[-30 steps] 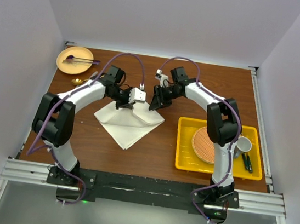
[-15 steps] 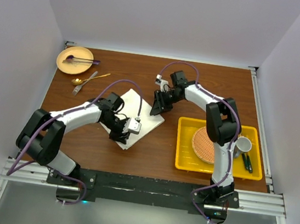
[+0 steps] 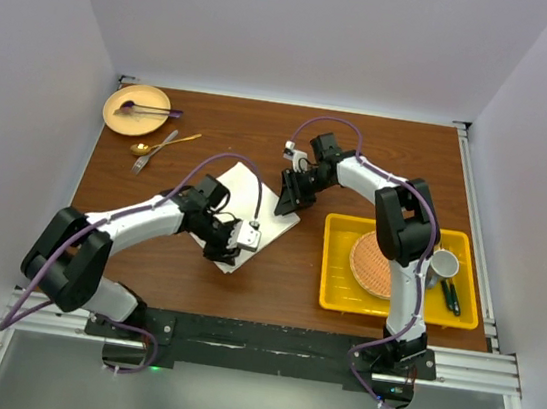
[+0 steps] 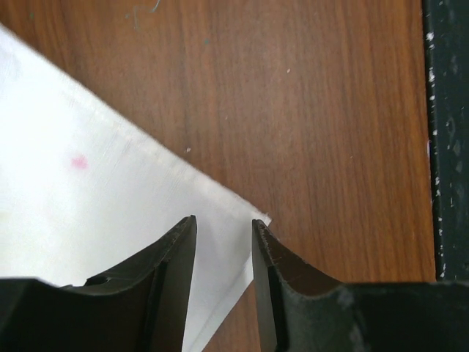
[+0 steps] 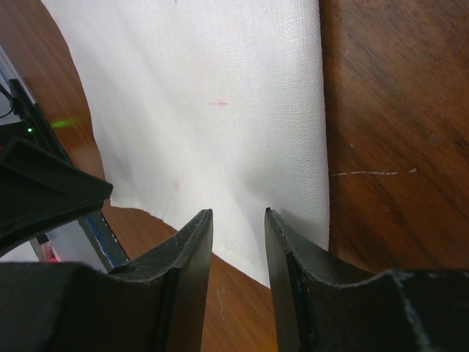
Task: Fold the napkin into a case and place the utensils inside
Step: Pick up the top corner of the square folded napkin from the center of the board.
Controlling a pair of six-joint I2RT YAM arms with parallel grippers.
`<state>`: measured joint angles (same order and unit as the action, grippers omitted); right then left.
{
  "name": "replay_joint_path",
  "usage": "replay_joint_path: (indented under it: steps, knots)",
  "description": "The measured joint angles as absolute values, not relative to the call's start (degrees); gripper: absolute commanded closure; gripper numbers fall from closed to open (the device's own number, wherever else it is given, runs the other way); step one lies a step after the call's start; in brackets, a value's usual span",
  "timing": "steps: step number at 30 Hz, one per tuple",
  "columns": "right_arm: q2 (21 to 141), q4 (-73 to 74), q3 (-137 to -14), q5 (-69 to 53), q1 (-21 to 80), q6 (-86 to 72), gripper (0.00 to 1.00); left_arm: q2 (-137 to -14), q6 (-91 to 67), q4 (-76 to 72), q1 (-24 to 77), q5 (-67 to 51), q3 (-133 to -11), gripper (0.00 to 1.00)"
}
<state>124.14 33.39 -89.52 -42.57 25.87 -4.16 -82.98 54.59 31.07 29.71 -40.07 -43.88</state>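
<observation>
The cream-white napkin point(image 3: 254, 200) lies folded into a slanted rectangle at mid-table. My left gripper point(image 3: 239, 241) stands open low over its near corner; in the left wrist view the napkin point(image 4: 88, 191) lies flat, its corner showing between the parted jaws of the gripper point(image 4: 223, 224). My right gripper point(image 3: 286, 196) is open just above the cloth's right corner, and the right wrist view shows the napkin point(image 5: 220, 110) beneath the gripper point(image 5: 238, 213). A gold spoon and a silver fork lie crossed on the wood at the far left, away from both grippers.
A tan plate point(image 3: 124, 116) with a purple utensil point(image 3: 145, 108) sits in the far left corner. At the right, a yellow tray point(image 3: 337, 279) holds a round woven mat point(image 3: 372, 263), a white cup point(image 3: 444, 264) and dark green-handled utensils point(image 3: 451, 295).
My left gripper carried a far corner of the napkin toward the near edge, folding the cloth over itself, then opened and let go. The right gripper barely moved.
</observation>
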Motion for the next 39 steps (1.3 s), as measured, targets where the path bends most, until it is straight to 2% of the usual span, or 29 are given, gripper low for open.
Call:
replay_joint_path:
  steps: [17, 25, 35, 39]
  knots:
    - [124.1, 33.4, -89.5, -42.6, 25.9, -4.0, 0.6, -79.5, 53.5, 25.9, 35.4, -33.7, -38.8, 0.58]
    - [124.1, 33.4, -89.5, -42.6, 25.9, -4.0, 0.6, -79.5, 53.2, 24.8, 35.4, -32.9, -38.8, 0.71]
    - [124.1, 33.4, -89.5, -42.6, 25.9, -4.1, 0.59, -79.5, 52.2, 24.7, 35.3, -32.8, -38.9, 1.0]
    - [124.1, 33.4, -89.5, -42.6, 25.9, -4.1, 0.59, -79.5, 52.2, 25.3, 34.3, -33.1, -40.0, 1.0]
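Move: The square folded napkin's near corner lies about 2 cm back from the left hand's open fingers, straight below by 1 cm. From this hand, the napkin's right corner is some 13 cm ahead and 14 cm right, its far corner roughly 25 cm ahead and 1 cm left. From the right hand, the near corner lies about 17 cm back and 9 cm left, slightly below. The left hand sinks and backs about 1 cm each, shuts on the near corner's cloth, then begins rising. ##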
